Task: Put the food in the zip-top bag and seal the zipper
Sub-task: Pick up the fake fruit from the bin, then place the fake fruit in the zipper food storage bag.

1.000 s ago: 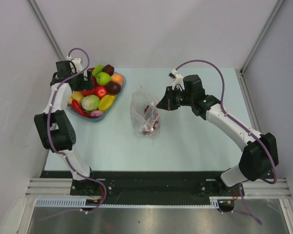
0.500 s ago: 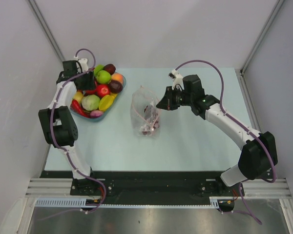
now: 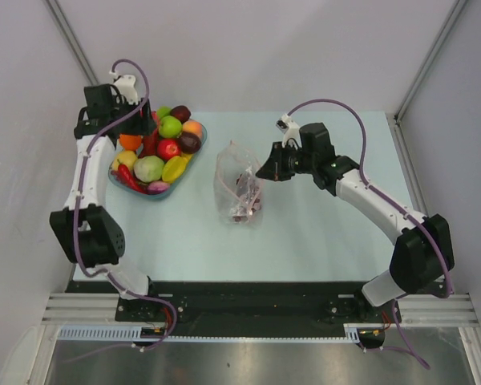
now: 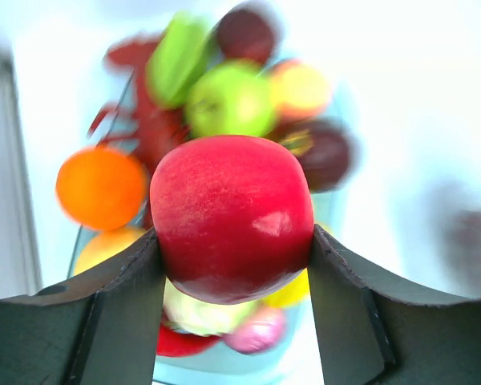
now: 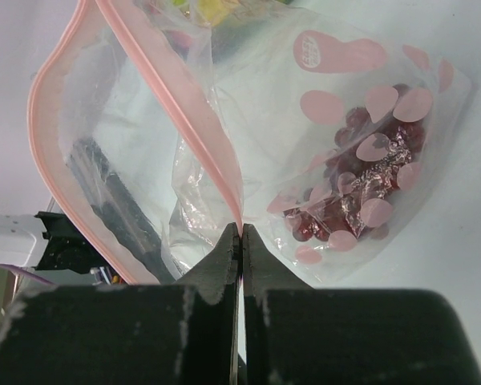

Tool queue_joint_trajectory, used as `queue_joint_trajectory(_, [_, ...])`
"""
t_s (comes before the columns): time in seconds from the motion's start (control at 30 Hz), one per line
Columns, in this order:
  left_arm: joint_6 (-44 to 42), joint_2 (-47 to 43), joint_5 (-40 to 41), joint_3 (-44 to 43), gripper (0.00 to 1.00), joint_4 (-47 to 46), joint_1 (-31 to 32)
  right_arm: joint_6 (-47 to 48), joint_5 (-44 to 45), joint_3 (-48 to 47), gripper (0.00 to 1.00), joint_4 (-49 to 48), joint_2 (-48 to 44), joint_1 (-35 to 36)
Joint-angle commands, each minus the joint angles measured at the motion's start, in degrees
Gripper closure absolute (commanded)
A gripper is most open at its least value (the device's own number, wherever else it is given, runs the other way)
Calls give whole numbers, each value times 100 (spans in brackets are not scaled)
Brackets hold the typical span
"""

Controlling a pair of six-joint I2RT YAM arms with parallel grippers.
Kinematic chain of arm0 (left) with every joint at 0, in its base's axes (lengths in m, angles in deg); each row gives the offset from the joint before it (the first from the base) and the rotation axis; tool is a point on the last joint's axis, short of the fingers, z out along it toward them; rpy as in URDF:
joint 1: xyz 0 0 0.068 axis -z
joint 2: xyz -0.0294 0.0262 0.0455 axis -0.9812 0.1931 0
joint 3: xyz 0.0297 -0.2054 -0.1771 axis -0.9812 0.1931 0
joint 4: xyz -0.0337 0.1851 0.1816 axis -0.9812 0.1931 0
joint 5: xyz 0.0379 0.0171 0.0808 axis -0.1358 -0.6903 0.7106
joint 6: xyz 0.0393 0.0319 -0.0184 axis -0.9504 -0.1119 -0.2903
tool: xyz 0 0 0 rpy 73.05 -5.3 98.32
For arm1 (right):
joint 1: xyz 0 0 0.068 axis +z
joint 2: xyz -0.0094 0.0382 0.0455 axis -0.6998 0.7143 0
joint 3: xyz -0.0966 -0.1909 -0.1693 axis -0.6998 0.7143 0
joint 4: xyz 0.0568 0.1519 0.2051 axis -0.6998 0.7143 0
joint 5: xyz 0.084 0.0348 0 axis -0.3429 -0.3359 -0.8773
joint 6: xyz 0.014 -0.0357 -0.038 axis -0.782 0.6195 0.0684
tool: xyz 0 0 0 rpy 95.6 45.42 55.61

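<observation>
My left gripper is shut on a glossy red apple and holds it above the blue-rimmed dish of food; in the top view this gripper hangs over the dish's back left. The zip-top bag lies mid-table with its mouth raised and the dark purple grape bunch inside. My right gripper is shut on the bag's pink zipper strip and holds the mouth open; in the top view it is at the bag's right edge.
The dish holds an orange, a green apple, a dark plum, red peppers and yellow pieces. White walls close in at the left and back. The pale table spreads right of the bag.
My left gripper has risen from the dish toward the back left with the red apple in it, uncovering the orange. The right arm and bag have not moved.
</observation>
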Motion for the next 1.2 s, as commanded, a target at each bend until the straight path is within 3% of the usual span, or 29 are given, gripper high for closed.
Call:
queue_joint_trajectory(0.0, [121,-1068,-1281,-325,60,352,503,-166,-116,-254,100,-385,16,47])
queue_joint_trajectory(0.1, [375,-1561,-1650,-132,60,388,1109,-254,-168,-254,100,-508,-1,91])
queue_joint_trajectory(0.3, [824,-2089,-1652,421,58,212,2593,-298,-177,-333,100,-526,34,197])
queue_joint_trajectory(0.53, [693,-2133,-1284,1151,57,387,3281,-509,-221,-439,100,-499,-63,206])
queue_joint_trajectory(0.6, [614,-2090,-1143,1248,55,527,3317,-719,-335,-448,100,-534,-168,179])
queue_joint_trajectory(0.7, [492,-2019,-756,1144,39,712,3317,-913,-458,-448,100,-508,-309,126])
queue_joint_trajectory(0.73, [465,-2002,-721,1065,23,765,3308,-1009,-476,-448,100,-491,-335,126])
queue_joint_trajectory(0.8, [473,-2019,-738,863,11,809,3273,-1071,-537,-448,100,-482,-397,118])
queue_joint_trajectory(0.83, [499,-2132,-799,853,0,757,3247,-1124,-546,-448,100,-473,-406,109])
queue_joint_trajectory(0.97, [412,-2502,-1106,906,0,493,2888,-1352,-599,-448,100,-394,-397,-40])
queue_joint_trajectory(1.1, [465,-2406,-1782,889,0,597,1537,-1520,-678,-448,100,-227,-449,-251])
queue_joint_trajectory(1.17, [220,-2213,-1836,923,0,739,1148,-1537,-696,-448,100,-218,-502,-295])
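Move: The left hand, with the red apple in its fingers, has the zip-top bag's open mouth some 26 cm to its right, 16 cm back and slightly below. The grapes in the bag lie about 32 cm right, 20 cm back and 13 cm below; below its start, the bin's yellow fruit is 8 cm right and 6 cm back. From the right hand, the mouth is about 7 cm left and 3 cm ahead at its height. The left hand swings the held apple some 30 cm right and back to the bag's mouth, arching up about 13 cm, turning some 40 degrees clockwise, then sinking 10 cm; there its fingers open wide and it starts back left, up and slightly forward towards the bin. Meanwhile the right fingers keep pinching the rim, rising about 5 cm and rolling slightly. ##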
